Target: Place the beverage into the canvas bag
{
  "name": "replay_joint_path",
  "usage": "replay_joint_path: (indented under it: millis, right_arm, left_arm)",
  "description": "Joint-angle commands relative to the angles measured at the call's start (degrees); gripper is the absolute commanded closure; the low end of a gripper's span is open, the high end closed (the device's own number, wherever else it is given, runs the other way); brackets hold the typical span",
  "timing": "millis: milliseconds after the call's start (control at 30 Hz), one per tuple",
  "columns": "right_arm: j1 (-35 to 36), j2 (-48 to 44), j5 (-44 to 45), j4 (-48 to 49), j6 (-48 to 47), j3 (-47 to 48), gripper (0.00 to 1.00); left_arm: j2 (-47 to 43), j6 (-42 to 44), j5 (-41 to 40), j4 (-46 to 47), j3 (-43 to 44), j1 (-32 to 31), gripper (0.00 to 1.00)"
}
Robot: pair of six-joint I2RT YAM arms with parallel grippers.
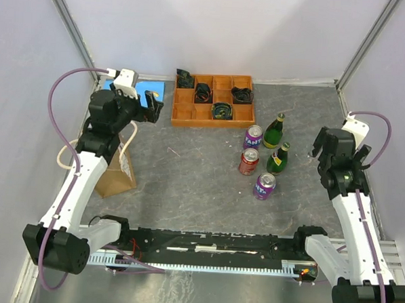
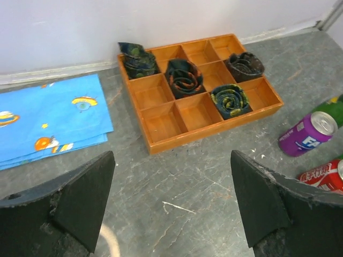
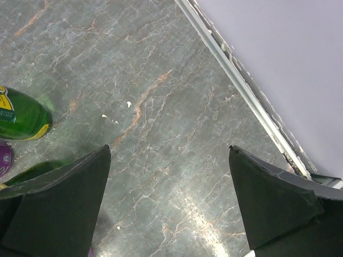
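Observation:
The canvas bag (image 1: pixel 117 176), tan with cream rope handles (image 1: pixel 64 160), stands at the table's left, partly under my left arm. The beverages stand in a cluster right of centre: a purple can (image 1: pixel 253 136), a red can (image 1: pixel 249 161), another purple can (image 1: pixel 264 186) and two green bottles (image 1: pixel 274 131) (image 1: pixel 279 157). My left gripper (image 1: pixel 152 108) hangs open and empty above the table beyond the bag, facing the tray. In the left wrist view the purple can (image 2: pixel 308 134) and red can (image 2: pixel 324 175) lie at the right. My right gripper (image 1: pixel 318 147) is open and empty, right of the bottles.
A wooden compartment tray (image 1: pixel 180 116) holding several rolled dark items sits at the back centre. A blue patterned cloth (image 1: pixel 134 90) lies at the back left. White walls enclose the table on three sides. In the right wrist view, a green bottle (image 3: pixel 19 115) lies left of bare table.

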Motion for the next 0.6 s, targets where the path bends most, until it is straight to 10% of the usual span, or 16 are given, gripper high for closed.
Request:
replay_joint_path:
  millis: [0, 567]
  right_arm:
    - [-0.3, -3.3, 0.4, -0.9, -0.3, -0.2, 0.01]
    - [-0.3, -2.6, -23.2, -17.8, -10.4, 12.2, 0.01]
  left_arm:
    - [0.0, 2.8, -10.4, -12.7, 11.3, -0.1, 0.07]
    - [-7.0, 2.2, -26.7, -42.9, 14.2, 11.9, 0.09]
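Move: The canvas bag stands about 14 cm to the left hand's left, 13 cm back and 20 cm below; the blue cloth lies 17 cm ahead and 12 cm left of that hand, the wooden box 17 cm ahead and 20 cm right. The nearer green bottle is some 19 cm left of the right hand, 3 cm ahead and 12 cm below, with the other bottle 9 cm beyond it and a purple can 10 cm nearer the base. Towards the canvas bag's open top swings the open left hand, some 12 cm left, drawing back mainly in the second half; it rises about 4 cm, then sinks again, turning roughly 30 degrees counter-clockwise and tipping down. Towards the bottles, the open right hand eases back, then goes left about 5 cm, rising late and turning counter-clockwise. Neither hand grips anything. ##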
